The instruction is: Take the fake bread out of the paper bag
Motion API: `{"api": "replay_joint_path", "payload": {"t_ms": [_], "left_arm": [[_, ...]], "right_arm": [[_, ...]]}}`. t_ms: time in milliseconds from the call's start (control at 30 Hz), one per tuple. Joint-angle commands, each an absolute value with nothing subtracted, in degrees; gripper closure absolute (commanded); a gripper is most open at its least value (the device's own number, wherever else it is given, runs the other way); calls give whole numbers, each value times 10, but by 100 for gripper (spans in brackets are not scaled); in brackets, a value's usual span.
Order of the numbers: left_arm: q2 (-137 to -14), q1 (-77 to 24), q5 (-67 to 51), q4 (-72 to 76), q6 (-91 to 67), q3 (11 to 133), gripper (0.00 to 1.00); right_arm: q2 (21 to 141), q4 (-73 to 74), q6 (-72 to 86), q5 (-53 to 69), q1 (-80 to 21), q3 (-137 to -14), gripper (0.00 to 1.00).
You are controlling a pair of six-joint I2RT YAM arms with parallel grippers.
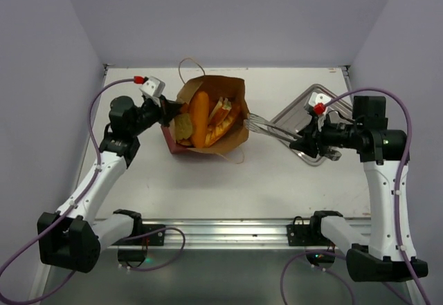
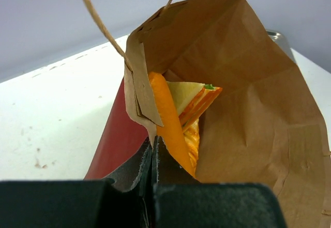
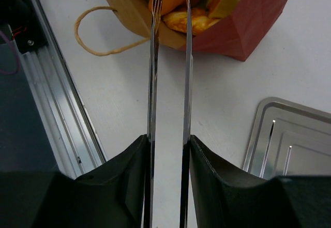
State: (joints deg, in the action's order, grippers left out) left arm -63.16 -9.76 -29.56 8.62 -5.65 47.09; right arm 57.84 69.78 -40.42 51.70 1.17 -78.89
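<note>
The paper bag (image 1: pixel 220 84), red outside and brown inside, stands upright mid-table with its mouth facing up toward the camera. Fake bread fills it: a long orange loaf (image 1: pixel 199 118), a sandwich piece (image 1: pixel 223 115) and a pale roll (image 1: pixel 183 126). My left gripper (image 1: pixel 168 111) is shut on the bag's left rim (image 2: pixel 142 93), beside the orange loaf (image 2: pixel 170 124). My right gripper (image 3: pixel 169 140) holds metal tongs (image 3: pixel 153 83). The tongs' arms stand apart, and their tips reach the bag's mouth (image 3: pixel 129 11) over the bread (image 3: pixel 181 18).
A silver metal tray (image 1: pixel 311 104) lies at the right, partly under my right gripper (image 1: pixel 299 142). The bag's tan loop handles (image 3: pixel 98 31) stick out from its rim. An aluminium rail (image 1: pixel 221 232) runs along the near edge. Walls enclose the table on three sides.
</note>
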Motion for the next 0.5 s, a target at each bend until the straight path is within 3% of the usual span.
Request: {"api": "replay_joint_path", "payload": {"t_ms": [0, 233, 367, 467], "left_arm": [[-607, -126, -323, 153, -94, 466, 100], [-583, -170, -289, 175, -125, 430, 100], [-564, -200, -261, 186, -130, 402, 100], [-555, -227, -245, 195, -134, 380, 100]], "right_arm": [[584, 743, -453, 558, 9, -833, 60], [605, 718, -408, 536, -39, -816, 61], [593, 648, -353, 431, -146, -777, 61], [597, 635, -338, 382, -171, -765, 61]]}}
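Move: Inside the tilted bag's mouth, the braided bread lies about 21 cm left of the right hand and 11 cm ahead, some 17 cm lower; that hand already holds the tongs, tips towards it. The sandwich is about 3 cm beyond it and 2 cm farther left, the orange loaf roughly 8 cm left of it. From the left hand, shut on the bag's rim, the braided bread is 15 cm right, 2 cm back and 13 cm below. Swinging left about 4 cm and slightly back, the right hand first lifts a touch, then dips some 4 cm and turns about 10 degrees counter-clockwise, taking the open tongs' tips across the bag's near right rim towards the braided bread; its hold stays unchanged. Meanwhile the left keeps its pinch on the rim and draws the bag 5 cm back and 5 cm right to meet the tongs, turning slightly clockwise. ##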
